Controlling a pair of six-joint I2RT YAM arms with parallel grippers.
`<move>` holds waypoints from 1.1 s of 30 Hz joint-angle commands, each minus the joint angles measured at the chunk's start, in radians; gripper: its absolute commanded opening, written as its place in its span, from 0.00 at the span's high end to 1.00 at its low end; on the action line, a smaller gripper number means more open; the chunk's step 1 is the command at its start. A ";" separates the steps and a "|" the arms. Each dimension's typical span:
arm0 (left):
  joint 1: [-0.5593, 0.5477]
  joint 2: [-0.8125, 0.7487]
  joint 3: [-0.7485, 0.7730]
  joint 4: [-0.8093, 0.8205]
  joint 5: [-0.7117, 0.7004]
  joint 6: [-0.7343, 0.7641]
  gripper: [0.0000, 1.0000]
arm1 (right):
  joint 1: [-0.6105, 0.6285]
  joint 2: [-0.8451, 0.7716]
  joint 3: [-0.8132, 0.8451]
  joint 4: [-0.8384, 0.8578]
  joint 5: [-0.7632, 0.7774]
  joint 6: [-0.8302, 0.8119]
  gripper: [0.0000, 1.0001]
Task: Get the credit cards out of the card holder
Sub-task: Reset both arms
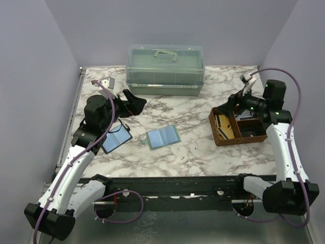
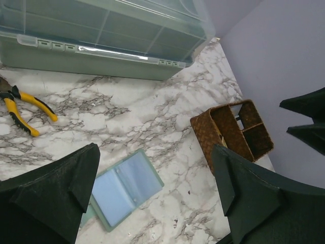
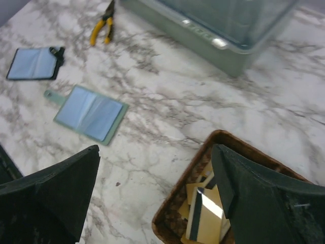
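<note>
The card holder (image 1: 162,137) lies open on the marble table, blue pockets up, grey-green edge around it; it also shows in the left wrist view (image 2: 127,188) and the right wrist view (image 3: 90,113). Tan credit cards (image 3: 208,213) lie stacked in the left compartment of the brown basket (image 1: 223,126). My left gripper (image 1: 131,103) hangs open above the table, left of and beyond the holder, with nothing between its fingers (image 2: 155,150). My right gripper (image 1: 234,104) stands open over the basket's far-left corner, empty (image 3: 155,150).
A brown divided basket (image 1: 216,133) stands at the right (image 2: 203,134) (image 3: 167,213). A lidded green plastic box (image 1: 165,68) fills the back centre. A black-framed blue panel (image 1: 116,138) lies left of the holder. Yellow-handled pliers (image 2: 25,109) lie near the box.
</note>
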 commanded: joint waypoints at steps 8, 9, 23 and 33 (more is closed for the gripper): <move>0.005 -0.055 0.087 -0.119 -0.007 -0.003 0.01 | -0.100 -0.106 0.213 0.044 0.342 0.346 0.01; 0.005 -0.055 0.101 -0.128 -0.009 -0.001 0.01 | -0.100 -0.108 0.243 0.013 0.346 0.319 0.01; 0.005 -0.047 0.169 -0.194 -0.016 0.037 0.01 | -0.101 -0.127 0.345 -0.075 0.305 0.347 0.01; 0.005 -0.066 0.111 -0.187 -0.007 -0.004 0.01 | -0.114 -0.140 0.334 -0.076 0.311 0.353 0.01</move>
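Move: The open card holder lies flat on the marble, about 10 cm to the right of my left hand, 3 cm back and some 25 cm below. The dark-edged notebook is roughly 10 cm to that hand's left and 3 cm back, with the pliers about 13 cm ahead of it. From my right hand the card holder is some 24 cm to the left and 4 cm back, while the basket with the cards is about 9 cm to the right and 1 cm back, 17 cm below. I carry my empty right hand up about 15 cm and some 6 cm to the right, away from the card holder and higher above the basket, swinging the wrist clockwise nearly 30 degrees and tipping the fingers up a little before it settles. My left hand rises about 5 cm, easing back a couple, then sinks about 2. Both grippers stay wide open and touch nothing. ##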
